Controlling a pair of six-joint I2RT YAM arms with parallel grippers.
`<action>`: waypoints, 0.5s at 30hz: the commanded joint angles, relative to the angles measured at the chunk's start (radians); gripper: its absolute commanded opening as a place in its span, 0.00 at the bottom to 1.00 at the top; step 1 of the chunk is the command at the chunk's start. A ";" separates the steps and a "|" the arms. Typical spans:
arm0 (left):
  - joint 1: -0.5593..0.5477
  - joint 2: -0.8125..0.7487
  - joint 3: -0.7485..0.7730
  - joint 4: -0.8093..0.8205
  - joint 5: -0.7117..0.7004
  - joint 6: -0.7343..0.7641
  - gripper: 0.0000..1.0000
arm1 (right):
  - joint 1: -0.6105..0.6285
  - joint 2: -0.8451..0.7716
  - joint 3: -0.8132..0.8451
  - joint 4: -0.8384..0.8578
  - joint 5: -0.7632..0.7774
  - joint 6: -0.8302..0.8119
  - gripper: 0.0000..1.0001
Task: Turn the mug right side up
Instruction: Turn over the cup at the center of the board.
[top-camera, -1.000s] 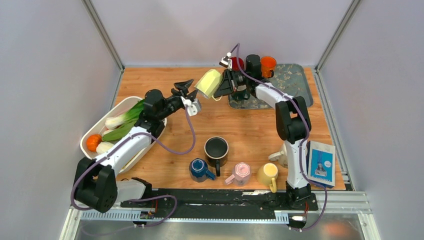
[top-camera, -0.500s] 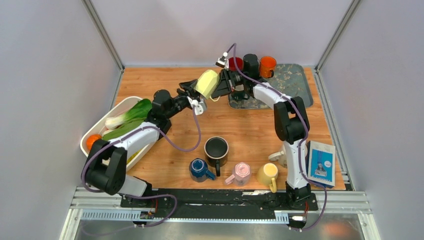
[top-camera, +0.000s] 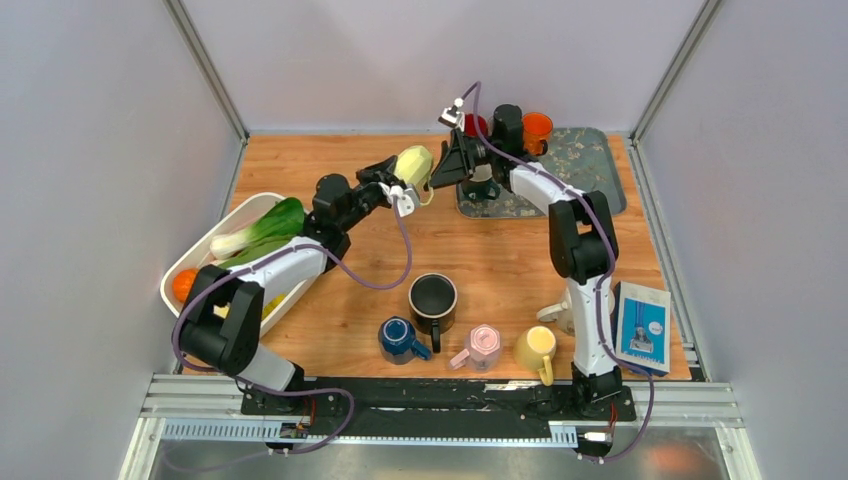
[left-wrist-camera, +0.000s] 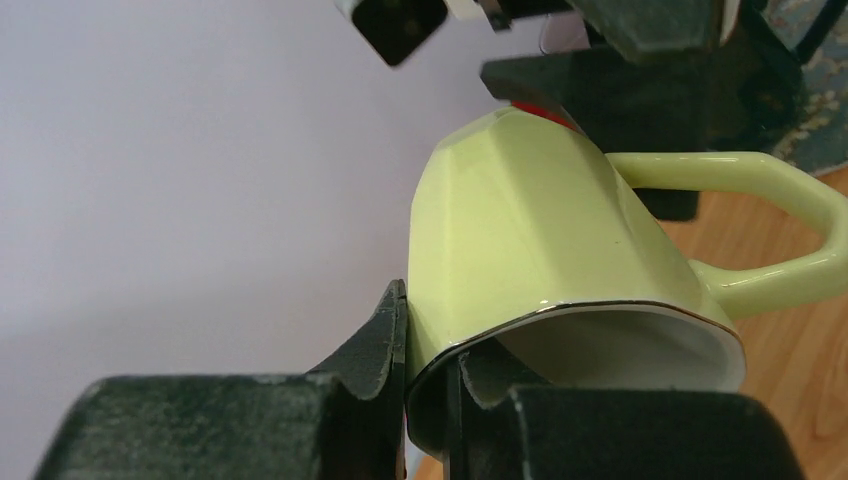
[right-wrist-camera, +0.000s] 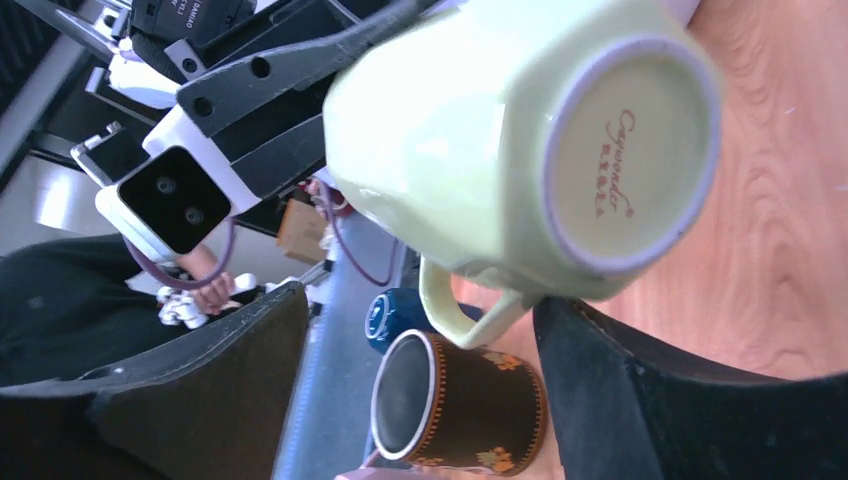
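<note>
A pale yellow-green mug (top-camera: 415, 164) hangs tilted above the far middle of the wooden table, between my two grippers. My left gripper (top-camera: 398, 188) is shut on its rim. In the left wrist view one finger (left-wrist-camera: 380, 345) presses the outer wall of the mug (left-wrist-camera: 530, 220) and the other sits inside the mouth; the handle (left-wrist-camera: 790, 230) points right. My right gripper (top-camera: 448, 163) stands open just right of the mug. In the right wrist view the mug's base (right-wrist-camera: 630, 150) faces the camera, and both fingers (right-wrist-camera: 210, 380) are clear of it.
A black mug (top-camera: 432, 297), a blue mug (top-camera: 398, 337), a pink mug (top-camera: 483, 345) and a yellow mug (top-camera: 535, 347) stand near the front. A camouflage tray (top-camera: 580, 170) at the back right carries red, black and orange mugs. At left is a white basket (top-camera: 170, 275) of vegetables. A booklet (top-camera: 642, 325) lies right.
My left gripper reached in and shut on the mug's rim. My right gripper, which had held the mug, opened and let it go.
</note>
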 joint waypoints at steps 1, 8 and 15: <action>0.002 -0.145 0.022 -0.117 -0.057 -0.109 0.00 | -0.027 -0.098 0.082 -0.035 0.058 -0.177 0.92; 0.002 -0.162 0.249 -0.660 -0.115 -0.381 0.00 | -0.028 -0.181 0.179 -0.773 0.669 -0.919 1.00; 0.013 -0.009 0.465 -1.023 -0.152 -0.545 0.00 | -0.013 -0.464 -0.110 -0.592 1.071 -1.371 1.00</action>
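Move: The left gripper already pinches the light green mug by its rim; the mug's middle lies about 2 cm ahead, 4 cm right and 2 cm below. The dark green mug on the tray is some 10 cm ahead and 18 cm right, the black mug 20 cm back and 8 cm right, both about 21 cm below. From the open right gripper the light green mug's middle is 5 cm ahead, 4 cm left and 1 cm above. Open the right gripper fully and draw it clear of the light green mug, about 10 cm forward with some 4 cm to the right, swinging its fingers clockwise and a little downward. Meanwhile keep the left pinch on the rim, ease the hand roughly 2 cm each back, left and down, and tip it nose-down by some 35 degrees, base end of the mug lowered. ##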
